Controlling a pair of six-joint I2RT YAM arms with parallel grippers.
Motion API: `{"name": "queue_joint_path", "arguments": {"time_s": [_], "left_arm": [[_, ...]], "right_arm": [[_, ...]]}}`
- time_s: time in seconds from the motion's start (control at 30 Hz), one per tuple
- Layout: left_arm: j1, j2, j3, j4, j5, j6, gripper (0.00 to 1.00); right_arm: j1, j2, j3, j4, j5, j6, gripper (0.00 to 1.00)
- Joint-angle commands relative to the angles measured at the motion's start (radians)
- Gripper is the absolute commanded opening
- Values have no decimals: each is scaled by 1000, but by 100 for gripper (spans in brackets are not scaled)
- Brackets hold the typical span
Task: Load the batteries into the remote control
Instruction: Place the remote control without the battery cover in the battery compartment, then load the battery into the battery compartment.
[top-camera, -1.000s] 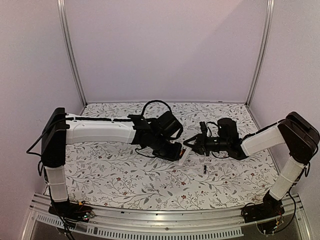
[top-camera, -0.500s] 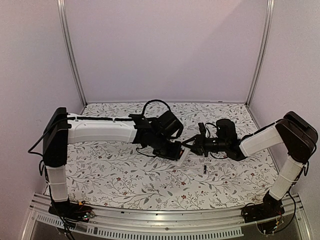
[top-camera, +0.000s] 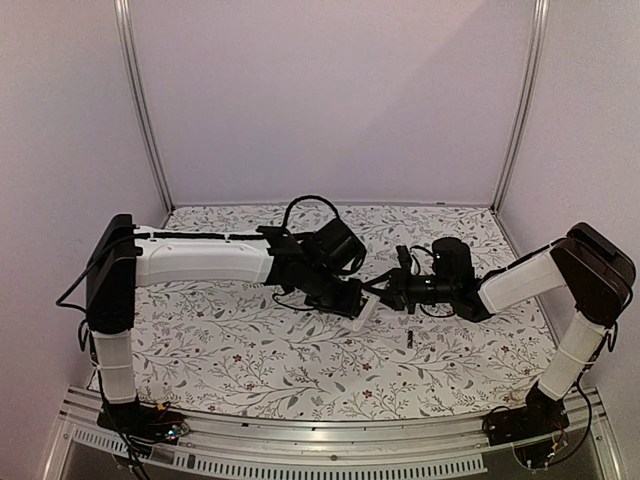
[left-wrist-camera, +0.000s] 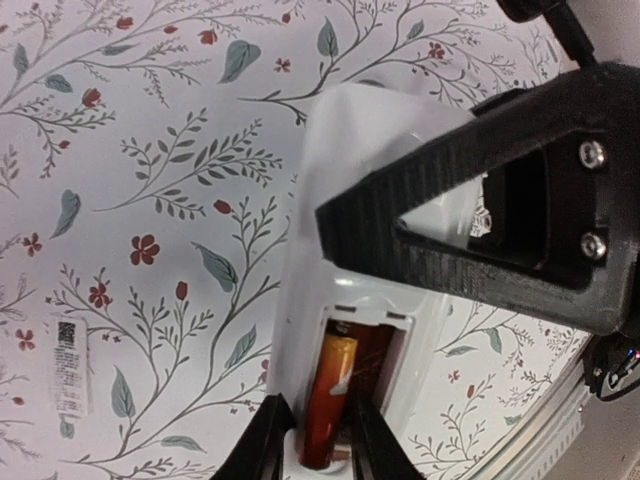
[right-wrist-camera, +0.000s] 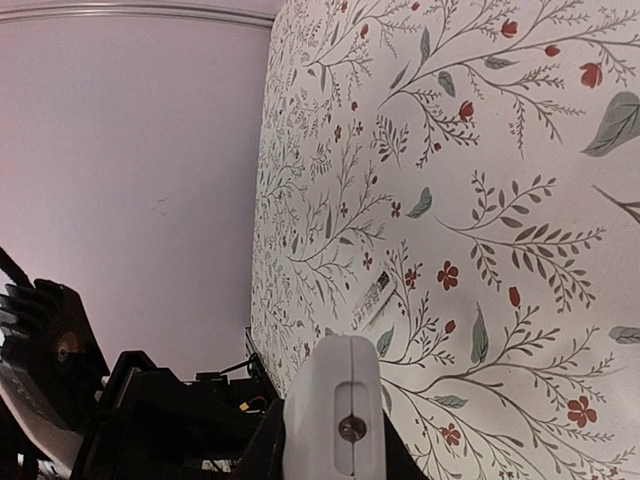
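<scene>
The white remote control (top-camera: 368, 311) is held up between both arms over the middle of the table. My right gripper (top-camera: 384, 293) is shut on its end; the right wrist view shows that end face-on (right-wrist-camera: 335, 405) between the fingers (right-wrist-camera: 268, 445). In the left wrist view the remote (left-wrist-camera: 305, 250) has its battery bay open with the orange-red battery (left-wrist-camera: 328, 400) lying in it. My left gripper (left-wrist-camera: 318, 445) is shut on that battery, one finger on each side. The black battery (top-camera: 410, 337) lies on the table, just right of the remote.
The table has a floral cloth (top-camera: 250, 350). A small white barcode label (left-wrist-camera: 65, 370) lies flat on it, and it also shows in the right wrist view (right-wrist-camera: 375, 295). Pale walls and metal posts (top-camera: 140, 110) enclose the table.
Both grippers have drawn slightly closer together around the remote. The black battery has not moved.
</scene>
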Motion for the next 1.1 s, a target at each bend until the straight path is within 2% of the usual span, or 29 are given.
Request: {"name": "queue_joint_path", "arguments": {"time_s": [0.0,0.33,0.47,0.57,0.7,0.83,0.93,1.07], "left_arm": [[32,14,-20,-41,-60,19,26],[31,-48,-58,23,-28,61,43],[31,-100,-96,70,-30,84,55],[31,-150,-137,131,-9,116,72],[31,-216,-194,209,10,178,81],[31,-296,-273,291,60,345,82],[35,-380,-353,343,130,545,82],[34,-474,-451,331,237,845,80]], "right_arm": [[18,9,13,85,-77,27,0],[17,21,15,85,-87,28,0],[11,24,12,84,-91,28,0],[6,25,10,84,-98,29,0],[4,28,12,84,-109,26,0],[3,32,14,87,-135,23,0],[3,26,21,85,-169,19,0],[4,20,36,84,-233,16,0]]}}
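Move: The orange battery lies in the remote's open compartment, practically at the left hand's fingertips, within about 1 cm. The right fingers holding the remote's other end are about 5 cm ahead of the left hand, 4 cm to its right and 2 cm higher; the dark battery lies on the table some 8 cm back, 12 cm right and 9 cm below. From the right hand the orange battery is about 5 cm back, 4 cm left and 2 cm lower. The left fingers, already slightly parted around the orange battery, spread wide open while the hand eases about 2 cm to the left, then the hand rises clear of the remote by about 8 cm, drawing back and farther left late on as the wrist tips its fingers up and turns clockwise, some 30 degrees in all. The right hand keeps its grip on the remote's far end and drifts back about 2 cm, turning slightly counter-clockwise. ##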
